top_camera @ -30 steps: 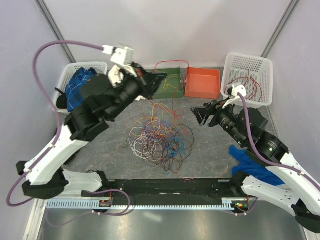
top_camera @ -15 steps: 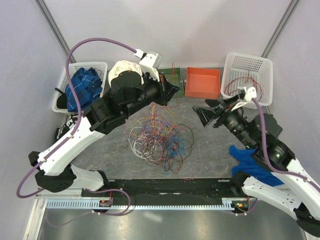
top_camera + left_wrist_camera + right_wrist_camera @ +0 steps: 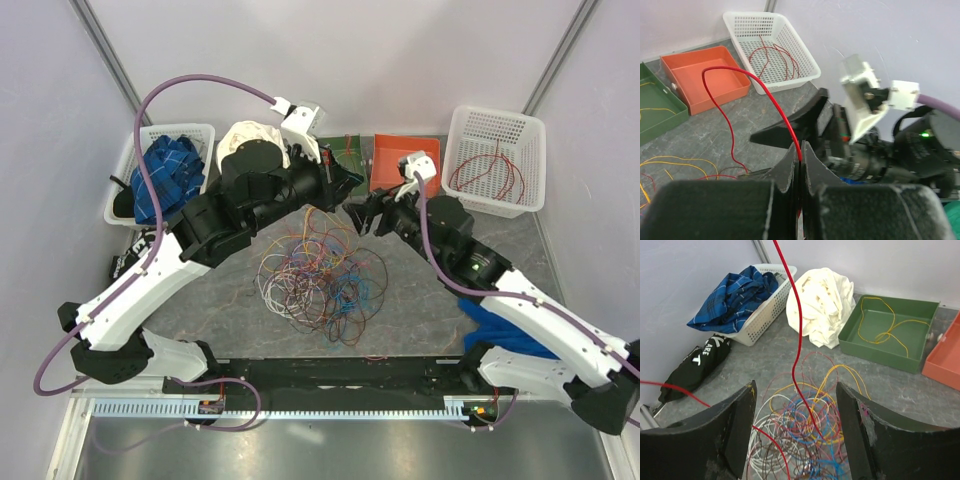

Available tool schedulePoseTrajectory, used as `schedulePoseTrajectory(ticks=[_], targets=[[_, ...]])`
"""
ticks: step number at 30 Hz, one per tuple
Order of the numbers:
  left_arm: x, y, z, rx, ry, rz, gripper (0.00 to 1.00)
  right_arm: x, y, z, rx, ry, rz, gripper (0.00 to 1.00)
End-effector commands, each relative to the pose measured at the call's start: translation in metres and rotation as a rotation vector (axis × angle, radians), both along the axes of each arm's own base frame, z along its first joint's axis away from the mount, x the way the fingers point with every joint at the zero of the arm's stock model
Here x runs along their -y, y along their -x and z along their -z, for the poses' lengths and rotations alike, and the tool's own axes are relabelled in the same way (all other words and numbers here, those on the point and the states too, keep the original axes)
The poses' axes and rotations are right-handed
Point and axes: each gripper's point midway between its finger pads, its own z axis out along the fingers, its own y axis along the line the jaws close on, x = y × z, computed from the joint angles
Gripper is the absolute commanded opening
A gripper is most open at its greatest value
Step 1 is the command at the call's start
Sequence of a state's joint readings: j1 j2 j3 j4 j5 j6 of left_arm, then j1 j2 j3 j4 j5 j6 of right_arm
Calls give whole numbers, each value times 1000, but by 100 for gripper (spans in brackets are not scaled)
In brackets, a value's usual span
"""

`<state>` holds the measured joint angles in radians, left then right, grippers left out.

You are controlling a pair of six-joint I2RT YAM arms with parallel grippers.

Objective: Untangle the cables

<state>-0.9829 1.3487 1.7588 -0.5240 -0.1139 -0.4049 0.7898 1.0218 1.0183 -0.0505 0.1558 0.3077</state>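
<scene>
The cables [image 3: 320, 275] lie in a loose tangle of red, orange, yellow, blue and white loops mid-table. My left gripper [image 3: 351, 184] hangs above the tangle's far side, shut on one red cable [image 3: 771, 97] that arcs up from its tips [image 3: 800, 152] and drops back toward the table. My right gripper [image 3: 362, 215] sits just to the right of it, open. In the right wrist view, that red cable [image 3: 799, 340] hangs straight down between the spread fingers [image 3: 740, 425] of my right gripper [image 3: 797, 415], above the tangle [image 3: 810, 437], without touching them.
A green tray [image 3: 892, 332] holds a yellow cable. An orange tray [image 3: 392, 168] stands beside it. The white basket [image 3: 497, 160] at the back right holds red cables. A white cloth [image 3: 248, 140], a basket of blue cloth [image 3: 165, 175] and a black cloth [image 3: 695, 365] lie at the left, and a blue cloth [image 3: 500, 325] at the near right.
My right arm has swung left from the white basket to the middle, beside the left gripper. The left gripper moved right with the red cable, then held still.
</scene>
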Motion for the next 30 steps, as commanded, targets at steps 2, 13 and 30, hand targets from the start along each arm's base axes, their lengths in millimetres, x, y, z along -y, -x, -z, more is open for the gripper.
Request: schedulePoseTrajectory(ticks=[2, 13, 30], targets=[[2, 4, -12, -7, 46, 21, 2, -22, -21, -35, 99, -108, 0, 67], [-16, 4, 7, -16, 24, -38, 2, -1, -26, -64, 138, -140, 99, 0], [-139, 23, 205, -313, 131, -487, 100, 159, -139, -127, 1, -188, 633, 0]])
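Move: The red cable held by the left hand hangs between the right hand's open fingers, its grip spot some 3 cm ahead, 3 cm left and 1 cm below the right hand, and about 6 cm ahead, 1 cm left and 12 cm below the left. From the right hand, the tangle lies roughly 5 cm back, 9 left, the green tray 24 ahead, 6 left, the orange tray 23 ahead, 10 right, all some 32 cm lower. Forward and left by about 4 cm, sinking slightly, the right hand brings its open fingers around the hanging red cable and shuts them on it while the left still holds on. The left then starts down and opens wide, letting go, and drops some 22 cm towards the tangle, also swinging left and tipping down; the right carries the cable right, up and forward, turning clockwise about 30 degrees. ##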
